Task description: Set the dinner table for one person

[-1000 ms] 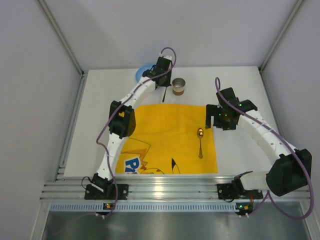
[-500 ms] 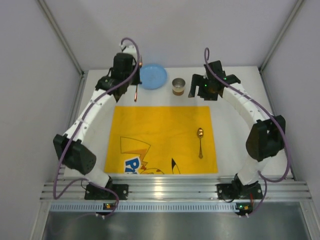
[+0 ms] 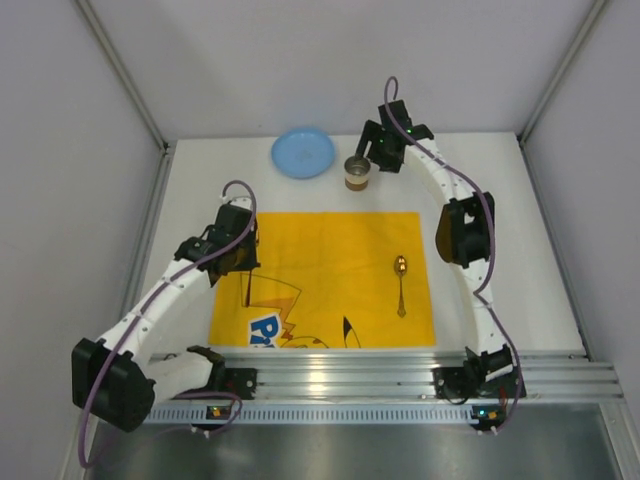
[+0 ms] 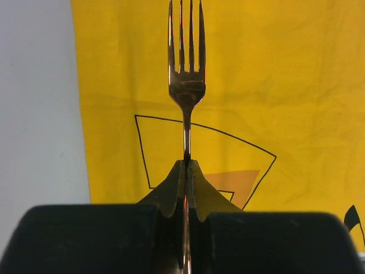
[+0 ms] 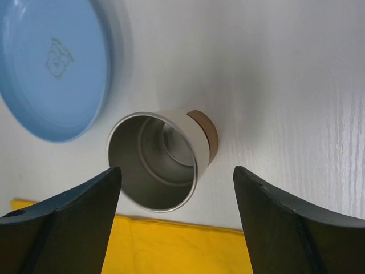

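My left gripper (image 3: 243,268) is shut on the handle of a copper-coloured fork (image 3: 246,292) and holds it over the left side of the yellow cartoon-print mat (image 3: 330,250). In the left wrist view the fork (image 4: 186,85) sticks straight out of the closed gripper (image 4: 187,165), tines pointing away. My right gripper (image 3: 369,160) is open just above a metal cup (image 3: 357,172) standing on the white dinner table (image 3: 490,200) behind the mat. In the right wrist view the cup (image 5: 154,171) sits between the spread fingers (image 5: 68,217) of the right gripper (image 5: 177,171), untouched.
A blue plate (image 3: 303,153) lies at the back of the table, left of the cup; it also shows in the right wrist view (image 5: 51,63). A copper spoon (image 3: 400,282) lies on the mat's right side. Grey walls enclose the table; an aluminium rail (image 3: 340,380) runs along the near edge.
My left arm has swung from the back of the table near the plate forward to the mat's left side, carrying the fork. My right gripper has moved left, over the cup.
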Controlling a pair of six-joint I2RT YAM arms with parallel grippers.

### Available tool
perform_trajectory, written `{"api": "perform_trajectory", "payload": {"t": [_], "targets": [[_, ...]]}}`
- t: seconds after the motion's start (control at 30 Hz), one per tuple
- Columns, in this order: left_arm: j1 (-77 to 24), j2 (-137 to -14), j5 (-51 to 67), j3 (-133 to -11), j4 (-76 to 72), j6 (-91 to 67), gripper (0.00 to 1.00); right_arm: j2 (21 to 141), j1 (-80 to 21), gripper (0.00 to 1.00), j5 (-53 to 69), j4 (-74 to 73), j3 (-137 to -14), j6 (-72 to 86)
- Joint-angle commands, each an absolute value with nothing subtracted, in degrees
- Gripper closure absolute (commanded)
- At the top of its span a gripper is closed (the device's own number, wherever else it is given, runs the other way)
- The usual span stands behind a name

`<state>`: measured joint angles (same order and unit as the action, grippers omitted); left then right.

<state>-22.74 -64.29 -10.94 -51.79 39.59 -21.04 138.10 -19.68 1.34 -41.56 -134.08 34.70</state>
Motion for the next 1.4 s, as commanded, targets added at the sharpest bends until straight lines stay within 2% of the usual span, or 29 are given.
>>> {"api": "perform_trajectory", "payload": {"t": [0.0, 0.1, 0.27, 0.4, 0.43, 0.5, 0.53, 0.63, 0.9, 1.2, 1.27, 1.3, 1.33, 1.37], "targets": [[-22.5, -66.2, -10.9, -50.4, 35.7, -22.8, 1.00, 139.4, -19.7, 0.21, -1.7, -43.3, -136.2, 36.9], [-22.4, -69.2, -11.1, -50.0, 35.1, -22.9, 1.00, 140.5, -19.7, 0.22, -2.2, -43.3, -135.4, 36.3], [-22.4, -73.6, -11.9, -48.7, 33.3, -23.9, 1.00, 142.2, -20.7, 0.33, -4.6, -43.2, -134.8, 34.0], [-22.3, -76.1, -13.3, -48.4, 33.2, -24.8, 1.00, 142.9, -21.7, 0.55, -6.5, -43.1, -134.8, 32.8], [-22.3, -76.4, -13.6, -47.8, 33.3, -24.9, 1.00, 143.3, -21.6, 0.68, -6.5, -42.9, -134.8, 33.0], [-22.2, -76.8, -13.2, -46.9, 32.5, -24.8, 1.00, 143.3, -21.8, 0.80, -6.3, -42.7, -134.8, 33.0], [-22.2, -76.9, -12.0, -46.2, 32.1, -24.4, 1.00, 143.5, -21.8, 0.90, -6.3, -42.6, -134.8, 33.1], [-22.2, -77.4, -12.0, -46.3, 31.6, -24.5, 1.00, 142.9, -21.9, 0.97, -6.6, -42.5, -134.9, 32.4], [-22.2, -81.1, -11.7, -46.8, 30.2, -23.5, 1.00, 134.7, -21.8, 1.00, -6.8, -41.2, -133.1, 31.7], [-21.1, -90.4, -10.1, -51.8, 38.2, -24.0, 0.99, 112.7, -22.4, 1.00, -9.3, -38.2, -112.2, 27.3], [-21.1, -91.0, -10.3, -52.0, 38.4, -24.1, 0.88, 109.3, -22.4, 1.00, -10.0, -37.2, -104.2, 26.8], [-21.2, -90.4, -10.6, -51.9, 38.5, -24.2, 0.79, 106.6, -22.4, 1.00, -9.8, -36.1, -101.6, 26.6], [-21.2, -89.8, -11.8, -51.9, 38.8, -24.3, 0.65, 105.5, -22.4, 1.00, -9.9, -35.9, -97.4, 26.5], [-21.1, -88.6, -12.1, -51.8, 38.7, -24.4, 0.57, 104.5, -22.4, 1.00, -10.1, -35.4, -95.5, 26.5]]}}
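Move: The left gripper holds the fork over its spot on the left part of the yellow placemat, roughly 12 cm straight below. From this hand the placemat's middle is about level and 15 cm right, and the spoon level and some 32 cm right. The open right gripper has the mug about 3 cm left, 1 cm back and 9 cm below; the plate lies some 9 cm ahead and 16 cm left, and the placemat's middle about 29 cm back and 11 cm left. Sink the right gripper about 6 cm so its fingers straddle the mug's right wall, pinch it there, then lift some 12 cm while drawing back towards the base and a little right. Meanwhile bring the left gripper almost straight down onto the placemat, tipping its fingers some 20 degrees further downward, and open them at the bottom to let go of the fork. ##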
